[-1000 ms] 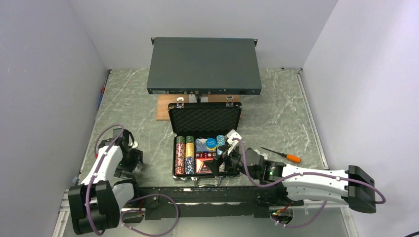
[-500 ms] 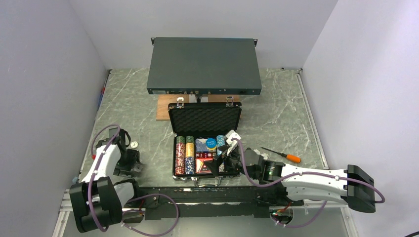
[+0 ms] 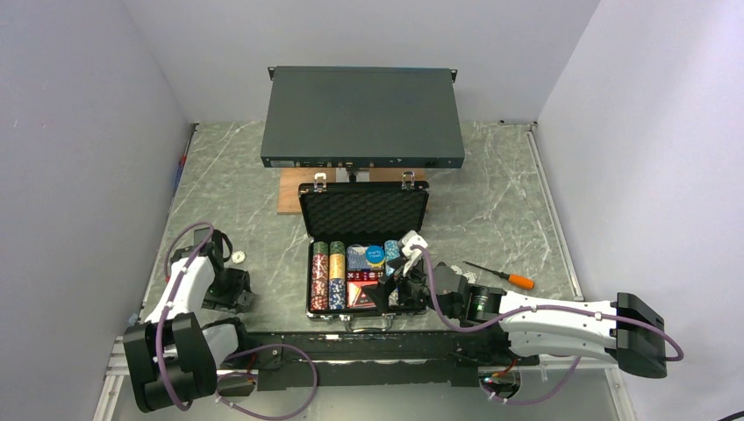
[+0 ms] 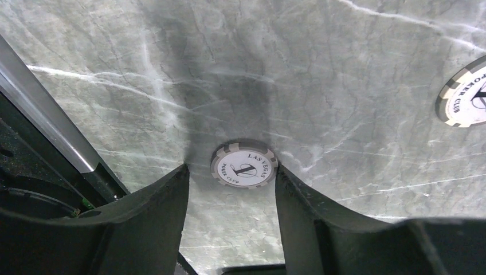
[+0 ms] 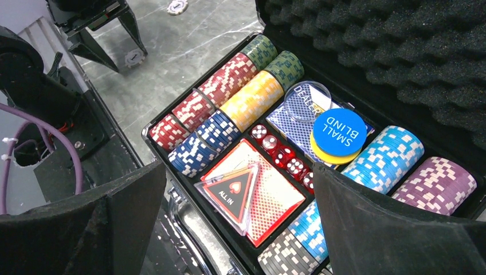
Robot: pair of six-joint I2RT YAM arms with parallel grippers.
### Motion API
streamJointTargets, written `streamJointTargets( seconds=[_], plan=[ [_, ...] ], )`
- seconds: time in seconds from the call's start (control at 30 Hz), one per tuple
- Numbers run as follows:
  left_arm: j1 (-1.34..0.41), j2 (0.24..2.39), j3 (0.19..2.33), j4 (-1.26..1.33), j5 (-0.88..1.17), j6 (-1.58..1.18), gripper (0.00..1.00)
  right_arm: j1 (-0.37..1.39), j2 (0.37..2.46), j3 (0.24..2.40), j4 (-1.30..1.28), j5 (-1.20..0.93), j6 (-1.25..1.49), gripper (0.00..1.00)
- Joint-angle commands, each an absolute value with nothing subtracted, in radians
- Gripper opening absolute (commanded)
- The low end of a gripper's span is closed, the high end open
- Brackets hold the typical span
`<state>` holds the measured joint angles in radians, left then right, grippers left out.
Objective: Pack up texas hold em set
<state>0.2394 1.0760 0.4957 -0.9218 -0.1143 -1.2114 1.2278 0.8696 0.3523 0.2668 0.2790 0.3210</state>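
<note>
The texas hold em set (image 3: 364, 212) lies open mid-table, its foam lid up. Inside are chip rows (image 5: 238, 86), red dice (image 5: 279, 150), a red card deck (image 5: 275, 195), a blue disc (image 5: 340, 132) and a triangular "all in" marker (image 5: 232, 192). My right gripper (image 3: 397, 282) (image 5: 238, 183) hovers open over the case's near right part. My left gripper (image 3: 233, 296) (image 4: 231, 171) is down at the table, left of the case, open. A grey-white chip (image 4: 245, 164) (image 5: 133, 58) lies flat between its fingertips. A second loose chip (image 3: 238, 257) (image 4: 464, 100) lies further off.
A large dark grey rack box (image 3: 362, 116) stands behind the case on a wooden board (image 3: 289, 191). An orange-handled screwdriver (image 3: 502, 276) lies right of the case. The black base rail (image 3: 351, 346) runs along the near edge, close to the left gripper.
My left gripper's jaws have narrowed around the chip between them. The right arm has not moved.
</note>
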Motion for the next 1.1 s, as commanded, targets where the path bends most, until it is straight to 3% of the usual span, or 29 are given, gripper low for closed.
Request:
streamJointTargets(
  seconds=[0.0, 0.37, 0.7, 1.07],
  plan=[
    [0.242, 1.121, 0.451, -0.848, -0.099, -1.219, 0.57, 1.221, 0.865, 0.37, 0.307, 0.276, 0.318, 1.0],
    [0.24, 1.093, 0.47, -0.826, -0.101, -1.176, 0.35, 1.201, 0.874, 0.376, 0.294, 0.274, 0.323, 1.0],
    [0.199, 0.995, 0.516, -0.867, -0.077, -1.135, 0.26, 1.173, 0.917, 0.392, 0.279, 0.268, 0.326, 1.0],
    [-0.005, 0.936, 0.581, -0.874, -0.011, -1.205, 0.24, 1.131, 0.983, 0.441, 0.244, 0.237, 0.35, 1.0]
  ],
)
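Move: The loose white chip lies flat on the table right between the left hand's open fingertips, barely 1 cm below them. A second white chip is about 13 cm straight ahead of this hand. The open chip case has its middle some 35 cm to the right and 7 cm ahead. From the open right hand, up over the case, the chip between the left fingers is roughly 42 cm to the left, about level fore-and-aft and 14 cm lower. The left fingers close on the chip's rim from both sides and pinch it, then raise it about 3 cm while swinging it some 3 cm forward and as far right, towards the case, picking up speed. The wrist turns about 15 degrees clockwise and the fingertips tilt forward. Meanwhile the right hand, still wide open, eases about 2 cm forward and 2 cm down above the case. ##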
